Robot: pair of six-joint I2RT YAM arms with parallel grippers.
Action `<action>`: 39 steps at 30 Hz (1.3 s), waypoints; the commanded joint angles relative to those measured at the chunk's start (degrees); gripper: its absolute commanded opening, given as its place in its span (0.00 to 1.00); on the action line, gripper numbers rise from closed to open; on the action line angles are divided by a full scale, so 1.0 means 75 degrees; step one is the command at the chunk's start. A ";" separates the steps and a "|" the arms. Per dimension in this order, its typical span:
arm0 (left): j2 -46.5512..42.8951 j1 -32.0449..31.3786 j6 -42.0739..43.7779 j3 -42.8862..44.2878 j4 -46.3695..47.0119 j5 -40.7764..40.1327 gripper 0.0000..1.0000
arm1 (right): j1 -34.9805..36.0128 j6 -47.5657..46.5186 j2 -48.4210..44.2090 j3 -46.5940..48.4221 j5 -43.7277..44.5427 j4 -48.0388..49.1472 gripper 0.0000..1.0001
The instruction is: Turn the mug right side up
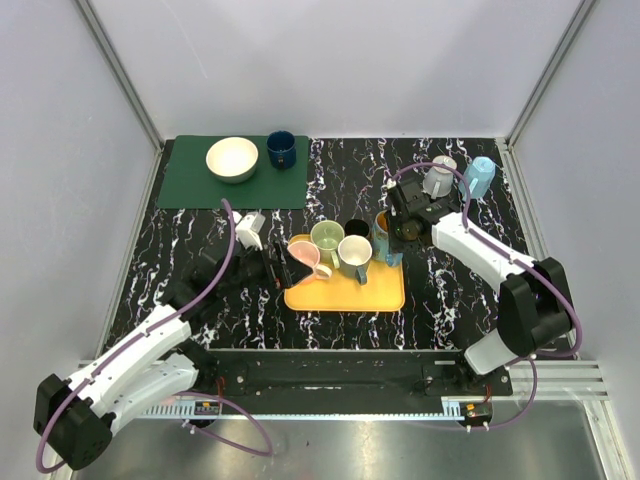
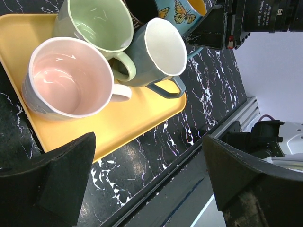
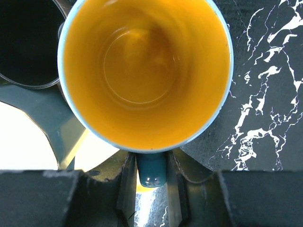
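Observation:
The butterfly mug point(image 3: 144, 71), teal outside and orange inside, stands with its mouth up at the right edge of the yellow tray point(image 1: 345, 292). My right gripper point(image 3: 151, 172) is shut on its teal handle point(image 3: 151, 168); in the top view the right gripper point(image 1: 400, 228) hides part of the mug point(image 1: 382, 222). The mug's butterfly wall also shows in the left wrist view point(image 2: 182, 12). My left gripper point(image 2: 149, 142) is open and empty, just left of the pink mug point(image 2: 71, 78), at the tray's left end point(image 1: 285, 268).
On the tray stand a green mug point(image 1: 327, 236), a grey mug with a white inside point(image 1: 354, 252) and a black mug point(image 1: 357, 228). A grey mug point(image 1: 438, 178) and a light blue mug point(image 1: 480, 175) stand back right. A white bowl point(image 1: 232, 158) and a dark blue cup point(image 1: 281, 149) sit on a green mat point(image 1: 190, 185).

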 commanded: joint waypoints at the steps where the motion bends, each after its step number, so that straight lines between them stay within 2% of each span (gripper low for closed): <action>1: -0.0054 0.0024 -0.0052 -0.0031 0.0449 0.0041 0.97 | 0.0029 0.0394 -0.0643 -0.0122 0.0657 0.0162 0.00; 7: -0.0136 0.0024 -0.0123 0.0039 0.0484 -0.0135 0.96 | 0.0029 0.0384 -0.1616 0.0064 0.0928 -0.0165 0.00; 16: -0.0101 0.0024 -0.0216 0.0401 0.0624 -0.0604 0.96 | 0.0018 0.0687 -0.2613 0.1223 0.0730 -0.1079 0.00; 21: -0.0101 0.0024 -0.1174 0.0426 0.1489 -0.0862 0.99 | 0.0029 0.1658 -0.3420 0.1612 -0.0522 -0.0555 0.00; 24: -0.0241 0.0024 -0.1842 0.0285 0.2436 -0.0663 0.99 | 0.0017 0.2419 -0.3924 0.1320 -0.1472 0.0510 0.00; 26: -0.0300 0.0024 -0.2137 0.0308 0.2815 -0.0371 0.99 | 0.0017 0.2947 -0.4195 0.0806 -0.2056 0.1705 0.00; 29: -0.0230 0.0024 -0.2805 -0.0100 0.4661 0.0341 0.99 | 0.0017 0.4095 -0.4547 -0.0121 -0.2806 0.3637 0.00; 30: -0.0137 0.0024 -0.3271 -0.0276 0.6153 0.0473 0.99 | 0.0017 0.4667 -0.4687 -0.0401 -0.2984 0.4222 0.00; 31: -0.0020 0.0012 -0.3530 -0.0521 0.6794 0.0555 0.99 | 0.0017 0.4997 -0.4746 -0.0984 -0.3114 0.5551 0.00; 33: 0.0483 0.0024 -0.3825 -0.0512 0.7745 0.0825 0.99 | 0.0017 0.5749 -0.4619 -0.1282 -0.3558 0.6509 0.00; 37: 0.1140 -0.0186 -0.3850 -0.0196 0.8381 0.1002 0.99 | 0.0017 0.6522 -0.4278 -0.1598 -0.4064 0.7903 0.00; 39: 0.1352 -0.0467 -0.3640 -0.0102 0.8395 0.0780 0.99 | 0.0029 0.6618 -0.4255 -0.1646 -0.4029 0.8037 0.00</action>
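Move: The right fingers are already shut on the handle of the upright blue butterfly mug, whose middle lies about 6 cm ahead and 2 cm left of them, almost level. The open left gripper waits some 23 cm to their left, 10 cm nearer the base and 9 cm higher; from it the mug is about 16 cm ahead, 21 cm right and 10 cm down. Left of the right hand stand the grey-blue mug (10 cm, barely ahead) and the black cup (9 cm, 6 ahead). Keeping its pinch on the handle, the right hand lifts the butterfly mug some 22 cm clear of the tray, at first drifting slightly back and right, then swinging about 9 cm left past its starting line while it rolls its fingers from pointing down to pointing left, roughly 65 degrees. The left hand, wide open and empty, barely stirs at first, then rises about 15 cm and eases right towards the mug, its fingers tilting up some 40 degrees to near level, without a touch yet. ##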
